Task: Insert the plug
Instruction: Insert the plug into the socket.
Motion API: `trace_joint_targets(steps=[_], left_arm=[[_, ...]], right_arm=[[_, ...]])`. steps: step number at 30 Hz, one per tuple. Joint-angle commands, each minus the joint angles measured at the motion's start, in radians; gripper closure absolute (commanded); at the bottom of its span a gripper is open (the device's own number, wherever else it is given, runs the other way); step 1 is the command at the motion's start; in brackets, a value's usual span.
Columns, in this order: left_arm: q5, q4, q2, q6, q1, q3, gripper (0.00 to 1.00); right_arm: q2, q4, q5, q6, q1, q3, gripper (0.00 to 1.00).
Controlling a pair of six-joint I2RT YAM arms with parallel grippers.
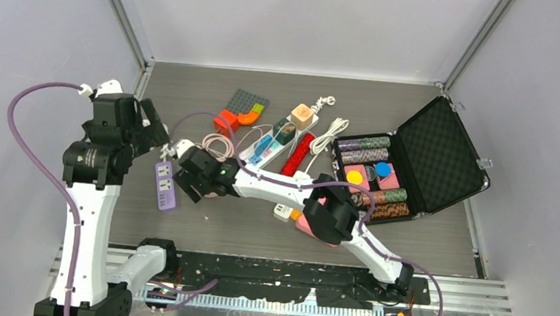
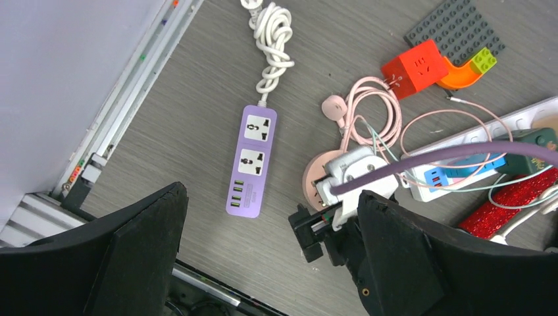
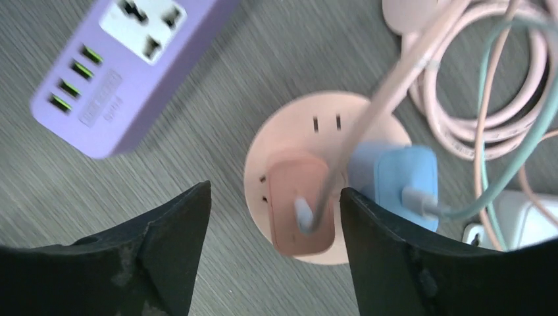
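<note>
A pink plug (image 3: 299, 210) with a pink cable sits in the round pink socket hub (image 3: 289, 128), next to a light-blue plug (image 3: 401, 181). My right gripper (image 3: 275, 192) hangs open over the pink plug; its left finger stands well clear and its right finger is close beside the plug. From above, this gripper (image 1: 194, 177) is just right of the purple power strip (image 1: 165, 186). My left gripper (image 2: 271, 194) is open and holds nothing, high above the purple strip (image 2: 252, 161) and the hub (image 2: 314, 178).
A coiled pink cable lies behind the hub. A white power strip (image 1: 282, 146), an orange cube adapter (image 1: 226, 119), a grey brick plate (image 1: 246, 102) and a red glittery object lie beyond. An open black case (image 1: 431, 161) of chips stands at right.
</note>
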State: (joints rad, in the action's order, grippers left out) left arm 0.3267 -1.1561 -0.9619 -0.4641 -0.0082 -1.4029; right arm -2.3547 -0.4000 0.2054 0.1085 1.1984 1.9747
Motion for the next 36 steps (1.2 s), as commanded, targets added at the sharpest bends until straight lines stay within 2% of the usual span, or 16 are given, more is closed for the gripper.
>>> trace_joint_targets(steps=[1, 5, 9, 14, 17, 19, 23, 27, 31, 34, 36], left_arm=[[0.044, 0.022, 0.016, 0.04, 0.004, -0.072, 0.0], [0.064, 0.007, 0.019, 0.051, 0.004, -0.106, 0.0], [0.06, 0.017, 0.039, 0.068, 0.004, -0.112, 0.0], [-0.038, 0.057, 0.071, 0.115, 0.004, -0.085, 0.0], [-0.1, 0.061, 0.061, 0.15, 0.004, -0.075, 0.0], [-0.179, 0.073, 0.06, 0.172, 0.004, -0.056, 0.0], [-0.448, 0.172, 0.085, 0.183, 0.004, 0.03, 0.0], [-0.69, 0.25, 0.086, 0.173, 0.002, 0.111, 0.01], [-0.725, 0.331, 0.099, 0.148, -0.101, 0.223, 0.03], [-0.708, 0.403, 0.111, 0.097, -0.194, 0.308, 0.04], [-0.691, 0.47, 0.123, 0.037, -0.261, 0.375, 0.05]], right_arm=[[-0.033, -0.289, 0.009, 0.06, -0.021, 0.308, 0.21], [0.02, -0.287, -0.06, 0.099, -0.043, 0.322, 0.11], [0.114, -0.283, -0.088, 0.114, -0.053, 0.257, 0.1], [0.319, -0.221, -0.088, 0.114, -0.064, 0.015, 0.12], [0.485, -0.177, 0.012, 0.12, -0.067, -0.129, 0.14], [0.579, -0.159, 0.1, 0.126, -0.073, -0.229, 0.14], [0.739, -0.172, 0.21, 0.198, -0.135, -0.413, 0.14], [0.883, -0.202, 0.152, 0.324, -0.28, -0.619, 0.15], [1.003, -0.255, 0.087, 0.376, -0.395, -0.803, 0.14], [1.087, -0.29, 0.083, 0.381, -0.423, -0.888, 0.03], [1.143, -0.291, 0.081, 0.422, -0.439, -0.961, 0.01]])
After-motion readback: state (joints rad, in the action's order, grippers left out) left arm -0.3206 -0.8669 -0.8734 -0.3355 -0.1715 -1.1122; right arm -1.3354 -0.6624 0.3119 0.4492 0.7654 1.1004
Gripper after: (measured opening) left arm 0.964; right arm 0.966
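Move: The pink plug sits on the round socket within 1 to 2 cm of the right hand, between its parting fingers, the blue plug some 3 cm right and 2 cm ahead of the hand. The orange plug lies about 27 cm right, 5 cm back; the short white strip 24 right, 2 back; the pink triangle socket 32 right, 7 back, all 5 cm lower. From the left hand, the round socket is 13 cm right, 3 ahead, 28 below. With the pink plug already released, the right hand opens on to nearly full width and climbs clear, then sweeps about 34 cm right in a high arc, turning some 40 degrees clockwise and sinking again towards the orange plug and pink triangle socket. The left hand, open and empty, first lifts about 4 cm, then swings some 15 cm right to above the round socket as the right hand clears away, turning clockwise and dipping to a little below its starting height. ##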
